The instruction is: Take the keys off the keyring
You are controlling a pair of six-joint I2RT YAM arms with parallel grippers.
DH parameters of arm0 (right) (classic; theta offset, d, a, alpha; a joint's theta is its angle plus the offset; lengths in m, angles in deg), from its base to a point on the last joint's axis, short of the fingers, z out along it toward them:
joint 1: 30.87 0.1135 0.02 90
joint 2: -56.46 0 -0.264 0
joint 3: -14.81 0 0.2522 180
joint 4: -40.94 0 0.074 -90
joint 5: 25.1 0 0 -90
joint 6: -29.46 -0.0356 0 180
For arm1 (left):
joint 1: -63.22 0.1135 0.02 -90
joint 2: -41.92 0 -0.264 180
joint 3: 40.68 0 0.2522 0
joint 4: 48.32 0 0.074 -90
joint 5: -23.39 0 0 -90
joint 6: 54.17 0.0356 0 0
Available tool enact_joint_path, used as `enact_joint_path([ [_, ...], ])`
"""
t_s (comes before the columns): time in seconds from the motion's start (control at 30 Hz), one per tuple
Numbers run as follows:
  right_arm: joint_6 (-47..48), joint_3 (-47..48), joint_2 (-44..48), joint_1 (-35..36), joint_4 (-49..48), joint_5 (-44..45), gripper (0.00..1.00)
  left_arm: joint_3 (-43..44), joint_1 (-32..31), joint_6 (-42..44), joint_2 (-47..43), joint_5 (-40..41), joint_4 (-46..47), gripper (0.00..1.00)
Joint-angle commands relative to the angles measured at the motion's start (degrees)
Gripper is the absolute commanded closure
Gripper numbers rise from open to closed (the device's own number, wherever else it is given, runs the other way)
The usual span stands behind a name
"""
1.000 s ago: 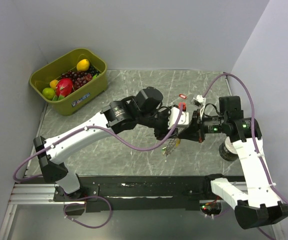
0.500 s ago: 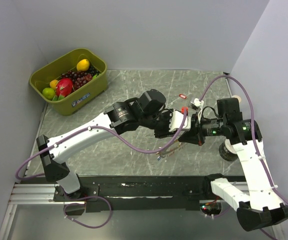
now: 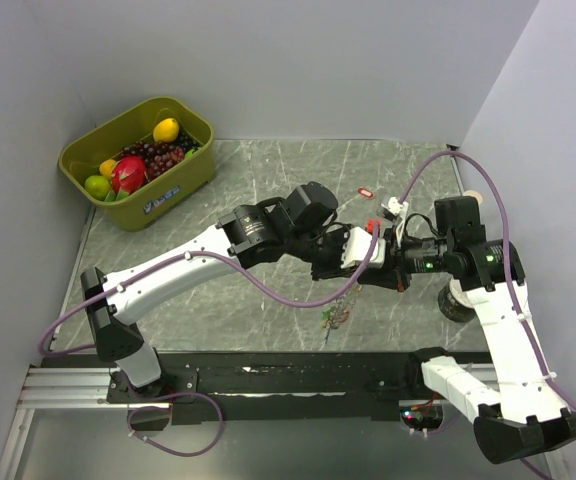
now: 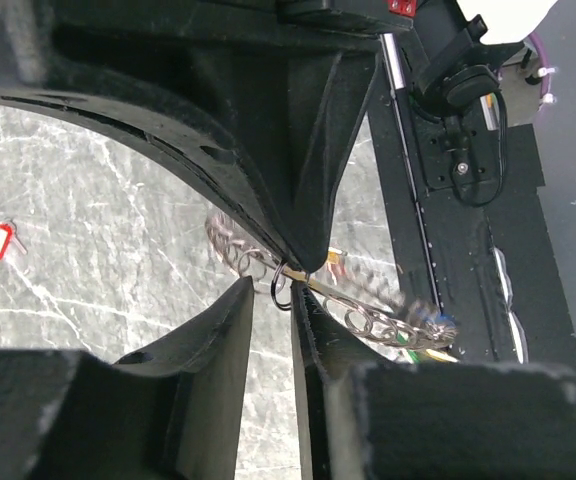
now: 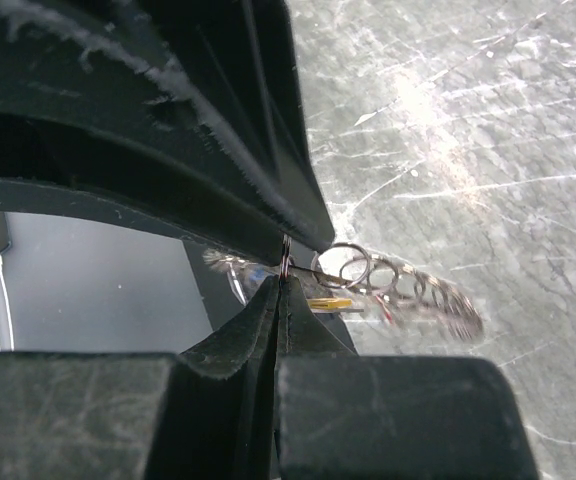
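The keyring (image 4: 363, 312), a silvery chain of linked rings, hangs blurred between both grippers above the marble table. Small keys dangle from it: yellow (image 4: 334, 262), green (image 4: 404, 340) and blue (image 4: 446, 322). My right gripper (image 5: 285, 275) is shut on a thin dark ring at the chain's top. My left gripper (image 4: 272, 298) faces it tip to tip, jaws a narrow gap apart, with that dark ring (image 4: 281, 291) in the gap. From above, the left gripper (image 3: 351, 272) meets the right gripper (image 3: 373, 268), and the keyring (image 3: 336, 312) dangles below. One red key (image 3: 365, 192) lies loose on the table.
A green basket (image 3: 193, 165) of fruit stands at the back left corner. A dark round object (image 3: 457, 301) sits beside the right arm near the right wall. The black rail (image 3: 298, 375) runs along the table's near edge.
My left gripper has moved slightly down beside the right gripper, and its jaws have narrowed. The hanging keyring has swung lower and toward the near edge. The right gripper stays shut.
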Motion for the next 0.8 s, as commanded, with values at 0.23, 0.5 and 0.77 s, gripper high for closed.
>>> enact_joint_path([
  [0.23,0.12,-0.15,1.24,1.34,-2.21,0.06,1.0,1.98,-0.74,-0.5,0.36,-2.6,-0.28,0.73],
  [0.5,-0.06,0.03,1.33,1.34,-2.47,-0.03,1.0,2.25,-1.62,-0.5,0.88,-2.86,-0.9,0.82],
  [0.77,0.9,0.47,2.65,1.43,-2.12,-0.29,1.0,1.81,-1.97,-0.24,1.15,-1.9,-0.81,0.99],
])
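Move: The bit of the keyring that the left fingers stand half open around, a small thin ring, is right at their tips, about 1 cm to the hand's right. It also sits at the right hand's shut fingertips, level with them. The coil's coloured keys dangle roughly 5 cm back, 3 cm left and 8 cm below the left hand. The loose red key tag lies on the table some 28 cm ahead of the left hand, 4 cm right and 28 cm lower. The left fingers shut fully on the small thin ring beside the right fingertips, pinching it, after the hand has eased only about 1 cm back, towards the robot's base, with hardly any turn. The right hand keeps its closed pinch on the keyring and all but stays in place. ##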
